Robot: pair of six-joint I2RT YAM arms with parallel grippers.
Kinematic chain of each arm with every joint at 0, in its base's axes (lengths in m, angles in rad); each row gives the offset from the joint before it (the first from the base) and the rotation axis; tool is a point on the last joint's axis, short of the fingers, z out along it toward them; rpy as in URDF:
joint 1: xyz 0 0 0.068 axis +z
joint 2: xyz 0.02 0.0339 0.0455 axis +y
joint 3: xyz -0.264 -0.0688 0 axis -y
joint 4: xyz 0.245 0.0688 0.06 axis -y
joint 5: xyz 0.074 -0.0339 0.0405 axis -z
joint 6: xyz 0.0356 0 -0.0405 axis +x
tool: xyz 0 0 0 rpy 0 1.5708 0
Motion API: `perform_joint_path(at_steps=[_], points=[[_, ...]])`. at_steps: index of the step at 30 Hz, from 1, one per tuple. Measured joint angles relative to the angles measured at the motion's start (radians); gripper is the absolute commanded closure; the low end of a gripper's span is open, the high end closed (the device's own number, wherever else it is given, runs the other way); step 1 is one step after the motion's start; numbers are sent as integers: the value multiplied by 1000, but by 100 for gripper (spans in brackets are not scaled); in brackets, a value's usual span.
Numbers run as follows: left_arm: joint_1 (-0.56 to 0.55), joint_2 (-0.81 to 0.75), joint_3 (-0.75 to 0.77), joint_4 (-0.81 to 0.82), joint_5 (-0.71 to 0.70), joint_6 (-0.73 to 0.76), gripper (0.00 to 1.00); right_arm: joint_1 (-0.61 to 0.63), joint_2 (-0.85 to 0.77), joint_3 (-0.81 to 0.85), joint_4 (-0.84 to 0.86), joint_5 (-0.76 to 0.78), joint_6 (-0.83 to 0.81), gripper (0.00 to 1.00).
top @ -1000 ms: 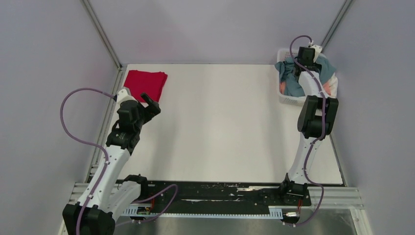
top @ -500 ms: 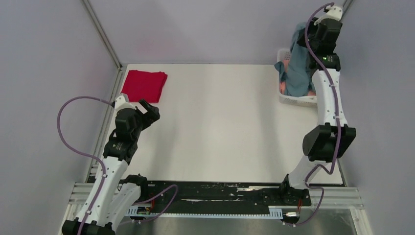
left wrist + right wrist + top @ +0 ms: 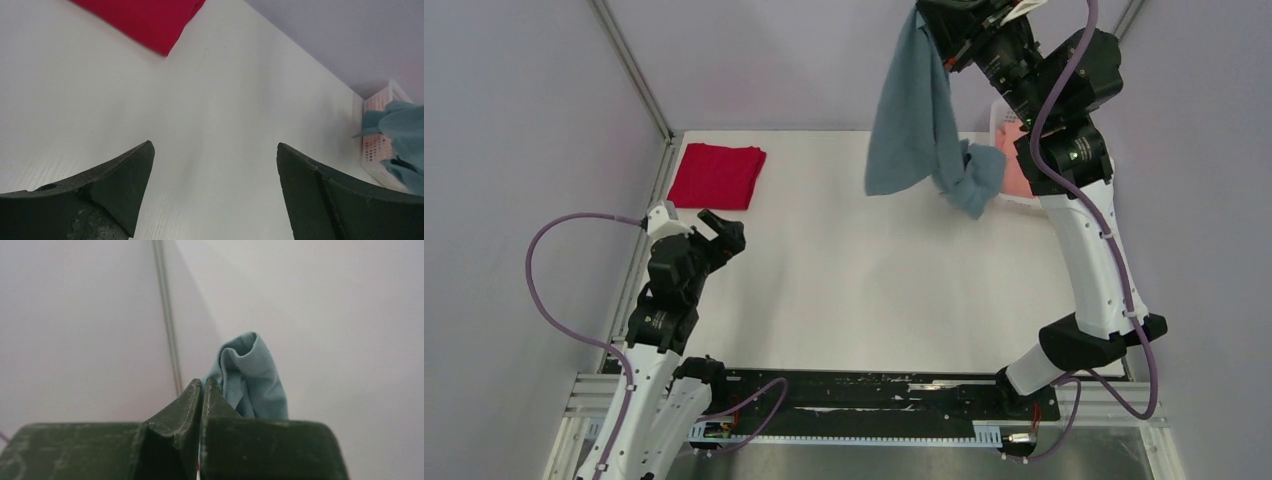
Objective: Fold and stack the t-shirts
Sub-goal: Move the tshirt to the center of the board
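Note:
A dusty teal-blue t-shirt (image 3: 914, 120) hangs in the air over the back right of the table, and my right gripper (image 3: 927, 14) is shut on its top edge, high up. In the right wrist view the fingers are pressed together (image 3: 203, 382) with teal-blue cloth (image 3: 252, 375) bunched just past them. The shirt's lower end trails by the basket (image 3: 1024, 200). A folded red t-shirt (image 3: 718, 174) lies at the back left corner. Just in front of it, my left gripper (image 3: 722, 226) is open and empty over bare table (image 3: 214, 145). The red t-shirt (image 3: 145, 20) lies ahead of it.
The white perforated basket (image 3: 380, 145) stands at the back right corner, with salmon-pink cloth (image 3: 1017, 172) showing inside. Grey walls with metal frame posts enclose the table on three sides. The arm bases sit on a black rail at the near edge.
My right arm has risen out of the basket and swung left, lifting the teal-blue t-shirt clear. The left arm has drawn back a little from the red t-shirt.

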Motion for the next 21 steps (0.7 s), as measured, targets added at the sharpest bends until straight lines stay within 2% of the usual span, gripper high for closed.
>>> perform_joint_path(at_steps=[7, 10, 13, 17, 21], points=[[0, -4, 0, -36, 3, -9, 0, 158, 37, 44, 20, -69, 1, 100], [0, -5, 0, -60, -4, -16, 0, 187, 21, -11, 32, -77, 0, 100], [0, -8, 0, -99, -29, -32, 0, 195, -95, -219, 36, -2, -16, 100], [0, -19, 1, -167, -83, -61, 0, 179, -336, -622, 58, 218, -60, 100], [0, -33, 0, -221, -119, -97, 0, 103, -546, -990, 54, 418, -63, 100]])
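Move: The right gripper, shut on the t-shirt that hangs below it, has the board's center about 8 cm to its left, 3 cm ahead and some 63 cm down. From that gripper the red folded shirt lies about 16 cm farther out and 39 cm left, and the basket about 24 cm out and 37 cm right, both around 60 cm below. From the open left gripper, the board's center is roughly 13 cm ahead, 25 cm right and 23 cm down. Keep the right gripper shut on the t-shirt and cast the cloth out over the board: swing the hand left about 8 cm and back 4 cm, turning counter-clockwise, then whip it back right some 13 cm while dropping about 22 cm, turning clockwise and tipping down. Draw the open left gripper back, down and slightly left about 5 cm, tipping it down some 10 degrees. ##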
